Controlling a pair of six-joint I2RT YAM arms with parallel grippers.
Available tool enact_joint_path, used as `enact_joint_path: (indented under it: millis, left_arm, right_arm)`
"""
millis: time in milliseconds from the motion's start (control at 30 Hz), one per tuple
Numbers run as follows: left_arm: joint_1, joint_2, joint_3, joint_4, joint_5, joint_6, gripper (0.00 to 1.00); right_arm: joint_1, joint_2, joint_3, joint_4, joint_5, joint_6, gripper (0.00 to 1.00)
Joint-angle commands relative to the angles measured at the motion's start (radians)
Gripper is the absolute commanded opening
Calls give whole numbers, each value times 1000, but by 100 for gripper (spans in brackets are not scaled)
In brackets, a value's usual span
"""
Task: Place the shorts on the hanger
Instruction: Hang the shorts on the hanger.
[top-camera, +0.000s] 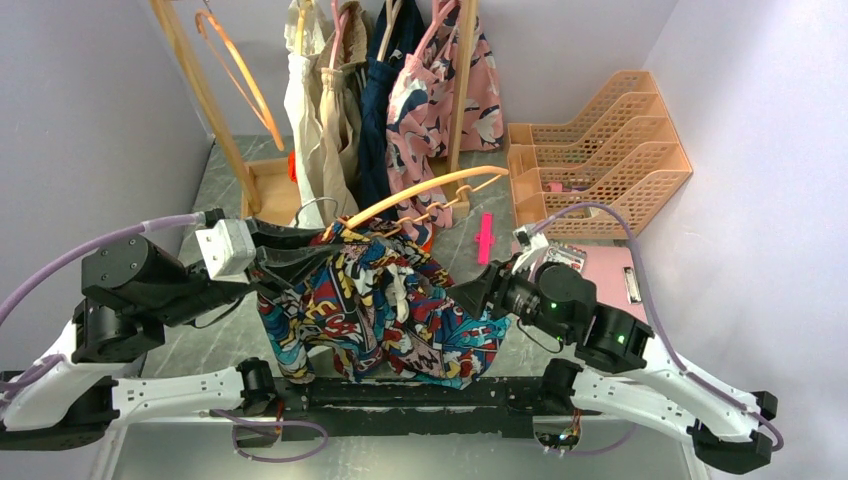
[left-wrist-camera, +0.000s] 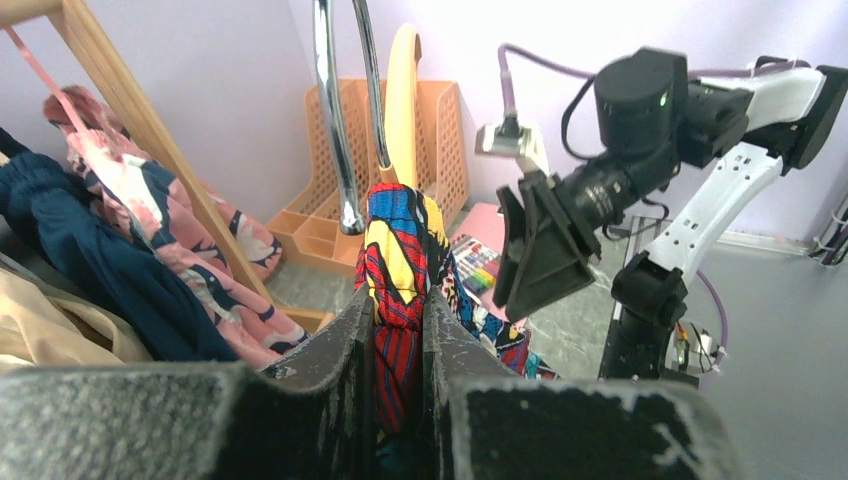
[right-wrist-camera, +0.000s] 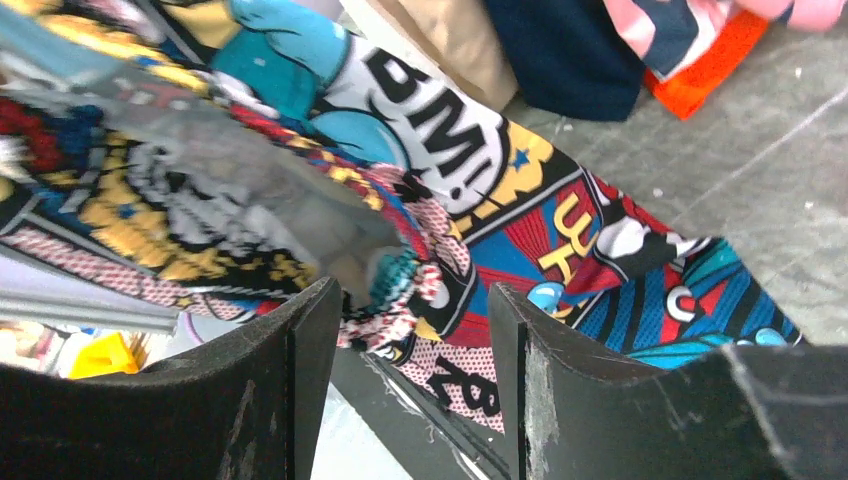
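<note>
The comic-print shorts (top-camera: 385, 310) hang bunched over the left end of the orange-tan hanger (top-camera: 440, 188), whose silver hook (top-camera: 312, 207) curls to the left. My left gripper (left-wrist-camera: 398, 320) is shut on a red and yellow fold of the shorts (left-wrist-camera: 400, 250) just below the hanger (left-wrist-camera: 402, 100) and its hook (left-wrist-camera: 335, 120). My right gripper (top-camera: 468, 295) is at the right side of the shorts with its jaws apart. In the right wrist view a gathered edge of the shorts (right-wrist-camera: 450, 160) lies in the gap of the right gripper (right-wrist-camera: 410, 310), and neither pad presses on it.
A wooden rack (top-camera: 215, 110) behind holds beige, navy and pink floral garments (top-camera: 440, 90) and a spare hanger (top-camera: 240, 70). An orange file tray (top-camera: 600, 150) and a pink clipboard (top-camera: 610, 270) sit at the right. A pink clip (top-camera: 486, 238) lies on the grey table (top-camera: 200, 350).
</note>
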Motion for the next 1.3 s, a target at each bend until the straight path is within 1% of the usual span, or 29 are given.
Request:
enact_joint_path:
  millis: [0, 167, 267, 333, 400, 600, 800, 967, 1133, 1267]
  left_arm:
    - [4, -8, 23, 142, -13, 35, 7]
    - [4, 5, 35, 136, 2, 41, 7]
    - [4, 10, 41, 133, 9, 39, 7]
    - [4, 10, 44, 130, 9, 36, 7]
    - [4, 9, 45, 124, 15, 29, 7]
    - [4, -5, 34, 91, 42, 3, 7]
    - [4, -29, -14, 47, 101, -38, 7]
    - [4, -69, -81, 36, 189, -74, 7]
    - [4, -102, -131, 35, 244, -95, 7]
    - [4, -123, -146, 52, 267, -102, 7]
  right_arm:
    - [2, 1, -56, 84, 63, 150, 59]
    - [3, 12, -111, 194, 42, 202, 58]
    - [1, 37, -108, 207, 43, 204, 54]
    - [2, 43, -107, 213, 46, 201, 47]
    - [2, 35, -107, 213, 58, 198, 37]
    - [2, -12, -71, 139, 128, 168, 0]
    - [2, -31, 70, -74, 271, 83, 0]
    - [1, -12, 207, -264, 358, 62, 0]
    - [3, 14, 312, -362, 408, 62, 0]
    - [3, 50, 335, -393, 413, 68, 0]
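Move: My right hand is open almost at the loose right edge of the shorts' waistband, which lies about 3 cm left, 1 cm ahead and 2 cm below it. The hanger's free end hangs roughly 24 cm above that hand, some 5 cm ahead and 5 cm right. From my left hand, already gripping the waistband's other side and the hanger, that loose edge is about 10 cm right, 3 cm ahead and 19 cm down; the free end is some 18 cm right, 8 cm ahead and 4 cm up. I dip my right hand slightly down and left onto the loose waistband edge, pinch it shut between my fingertips, then pull it about 10 cm right and 8 cm up, turning clockwise, towards the hanger's free end. My left hand keeps its grip, first nearly still, then sinks some 5 cm and draws back about 4 cm, swinging clockwise to bring the hanger down towards that edge. ##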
